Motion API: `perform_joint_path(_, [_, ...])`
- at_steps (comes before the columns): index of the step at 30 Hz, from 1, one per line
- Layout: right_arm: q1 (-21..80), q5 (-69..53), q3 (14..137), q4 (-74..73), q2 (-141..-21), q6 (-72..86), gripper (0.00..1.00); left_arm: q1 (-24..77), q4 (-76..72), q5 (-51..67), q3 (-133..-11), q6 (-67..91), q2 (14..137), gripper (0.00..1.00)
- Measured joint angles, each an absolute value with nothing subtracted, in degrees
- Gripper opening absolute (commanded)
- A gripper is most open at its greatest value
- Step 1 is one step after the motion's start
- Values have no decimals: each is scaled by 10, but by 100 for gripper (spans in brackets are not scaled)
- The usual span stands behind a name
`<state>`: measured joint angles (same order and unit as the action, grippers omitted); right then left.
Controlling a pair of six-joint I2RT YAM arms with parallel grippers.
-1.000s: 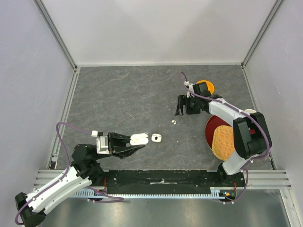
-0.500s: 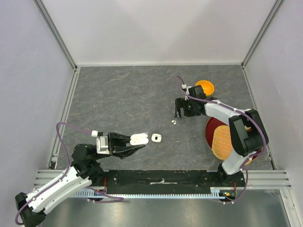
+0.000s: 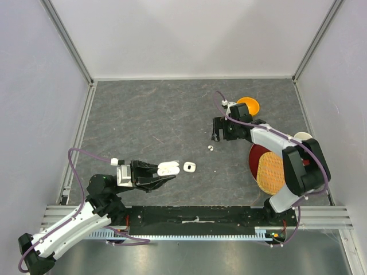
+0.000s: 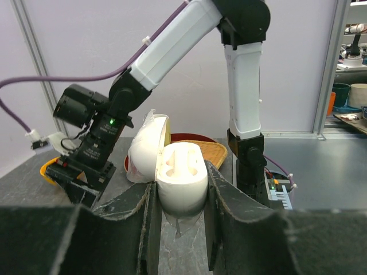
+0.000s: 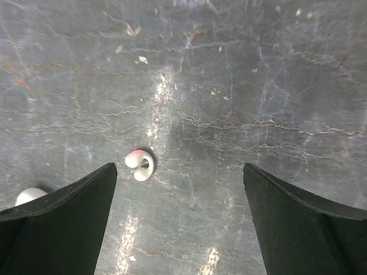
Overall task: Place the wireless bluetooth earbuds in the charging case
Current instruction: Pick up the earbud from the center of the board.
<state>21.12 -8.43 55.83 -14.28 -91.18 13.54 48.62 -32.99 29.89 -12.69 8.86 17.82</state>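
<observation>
My left gripper (image 3: 163,169) is shut on a white charging case (image 3: 168,168), held well above the table. In the left wrist view the case (image 4: 181,179) sits between my fingers (image 4: 150,200) with its lid (image 4: 144,152) swung open to the left and its two sockets empty. One tiny white earbud (image 3: 210,148) lies on the grey table. My right gripper (image 3: 217,134) hovers just behind it, open. From the right wrist the earbud (image 5: 139,164) lies between the jaws, close to the left finger (image 5: 74,212), untouched by my right gripper (image 5: 179,172).
A small white item (image 3: 190,167) lies just right of the held case; I cannot tell what it is. An orange bowl (image 3: 251,105) sits behind the right arm. A red plate (image 3: 256,156) carrying a woven tray (image 3: 269,172) is at the right.
My right gripper's jaws have widened a little and its wrist has shifted slightly over the earbud. The left gripper and the case have not moved.
</observation>
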Motion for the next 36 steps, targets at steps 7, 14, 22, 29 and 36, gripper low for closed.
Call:
perform_joint_path(7, [214,-94,563,-157,-976,132,88,486,-330,295,-127,89,177,2])
perform_joint_path(14, [215,-94,563,-157,-974,133,89,486,-330,295,-127,89,173,2])
perform_joint_path(22, [215,-92,557,-150,-954,133,82,486,-330,294,-127,89,167,2])
perform_joint_path(29, [215,-92,557,-149,-954,133,79,486,-329,291,-127,89,167,2])
perform_joint_path(36, [215,-98,557,-145,-966,133,77,486,-329,290,-127,89,167,2])
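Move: The earbud lies about 3 cm left of the right hand, 3 cm back and some 6 cm below. The closed case on the table is about 12 cm left and 11 cm back from that hand, and the orange bowl some 15 cm ahead and 12 cm right, both about 5 cm lower. From the left hand, which still holds the open case, the earbud is some 20 cm ahead, 18 cm right and 28 cm below. Right hand sinks about 4 cm towards the earbud, bobs up 1 cm, dips again, fingers partly closing. ##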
